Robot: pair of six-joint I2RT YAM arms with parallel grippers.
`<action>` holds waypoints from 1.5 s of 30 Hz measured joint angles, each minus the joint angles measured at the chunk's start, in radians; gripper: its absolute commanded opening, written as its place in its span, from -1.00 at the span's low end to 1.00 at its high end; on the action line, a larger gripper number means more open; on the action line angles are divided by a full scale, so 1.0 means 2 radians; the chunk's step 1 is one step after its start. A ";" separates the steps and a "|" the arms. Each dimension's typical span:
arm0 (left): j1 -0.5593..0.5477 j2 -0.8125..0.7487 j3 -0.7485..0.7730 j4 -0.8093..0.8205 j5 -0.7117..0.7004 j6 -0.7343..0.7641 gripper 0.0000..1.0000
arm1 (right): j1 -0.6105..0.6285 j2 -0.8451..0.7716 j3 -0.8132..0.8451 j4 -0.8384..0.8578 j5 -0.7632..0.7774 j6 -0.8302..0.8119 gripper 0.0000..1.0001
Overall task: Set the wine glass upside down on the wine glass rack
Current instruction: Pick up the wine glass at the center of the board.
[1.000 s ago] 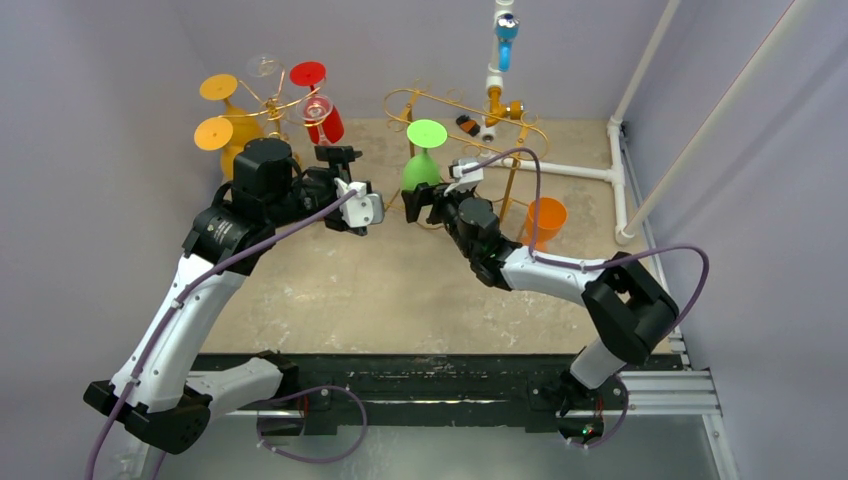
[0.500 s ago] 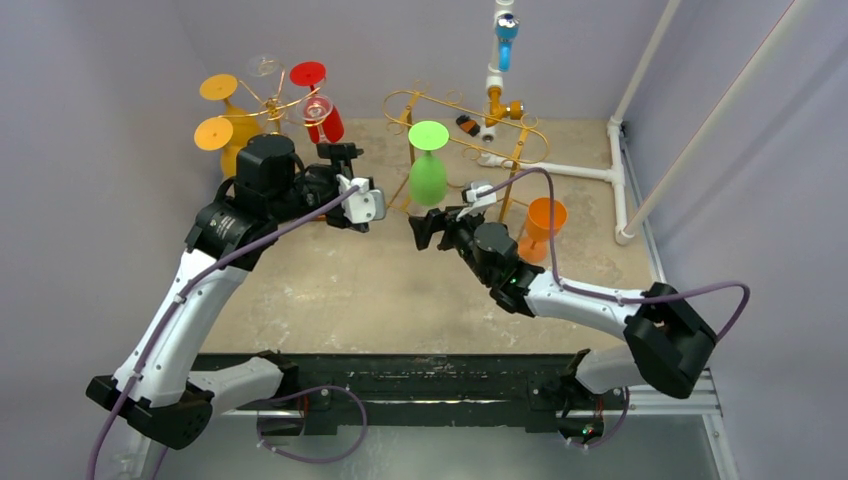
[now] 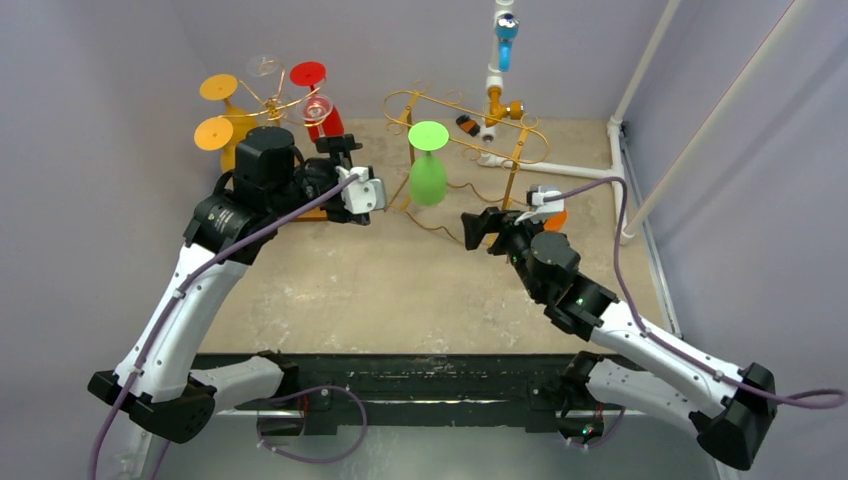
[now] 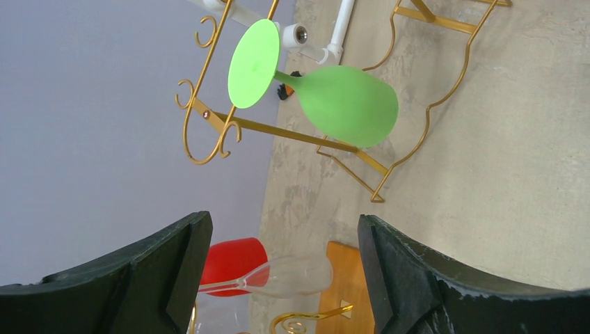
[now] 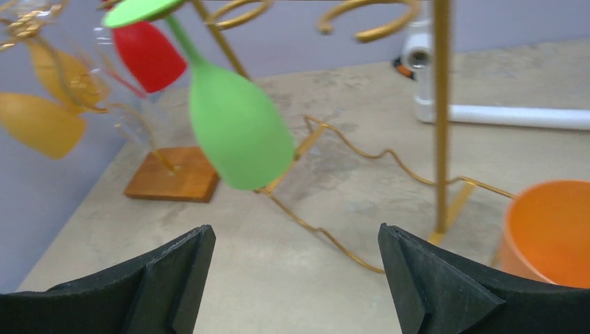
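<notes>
A green wine glass (image 3: 428, 170) hangs upside down by its foot from the gold wire rack (image 3: 470, 120). It also shows in the left wrist view (image 4: 344, 104) and the right wrist view (image 5: 240, 129). My right gripper (image 3: 476, 228) stands open a little to the right of and nearer than the glass, apart from it, with nothing between its fingers (image 5: 296, 243). My left gripper (image 3: 345, 175) is open and empty too (image 4: 285, 236), left of the green glass. It sits beside a second rack.
The left rack on a wooden base (image 5: 174, 174) carries yellow glasses (image 3: 215, 132), a red glass (image 3: 322, 118) and a clear glass (image 4: 292, 275). An orange glass (image 5: 549, 233) stands on the table right of the gold rack. White pipes (image 3: 560, 170) run along the back right.
My right arm has drawn back from the green glass toward the right and the near side, jaws still open. The glass stays hanging on the rack. The left arm has barely moved.
</notes>
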 measured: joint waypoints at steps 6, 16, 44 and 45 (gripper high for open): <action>0.000 -0.001 0.009 -0.010 -0.002 -0.014 0.70 | -0.101 0.011 0.062 -0.186 0.009 0.039 0.98; 0.000 -0.019 0.009 -0.021 -0.003 -0.022 0.70 | -0.189 0.093 0.108 -0.287 -0.032 0.032 0.52; 0.000 -0.027 0.010 -0.028 0.003 -0.023 0.69 | -0.241 0.066 0.065 -0.277 -0.032 0.032 -1.00; 0.000 -0.027 0.011 -0.029 0.005 -0.025 0.69 | -0.241 0.055 0.065 -0.278 -0.030 0.033 -1.00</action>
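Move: From the right hand the orange wine glass stands about 16 cm to the right, 6 cm ahead and its middle some 18 cm below. The long rack's right-hand post lies between them, about 7 cm ahead and 6 cm right; the green glass already hangs on that rack, roughly 12 cm ahead of the hand and 11 cm to its left. From the left hand the orange glass is some 35 cm right, 5 cm ahead and 29 cm lower. Swinging right about 15 cm and down some 12 cm, the empty right hand passes the rack post to reach the orange glass, tipping its fingers about 30 degrees downward and turning clockwise. The fingers close on the left side of the rim, pinching its thin wall, then rise about 3 cm. The open left hand eases back 2 cm. ##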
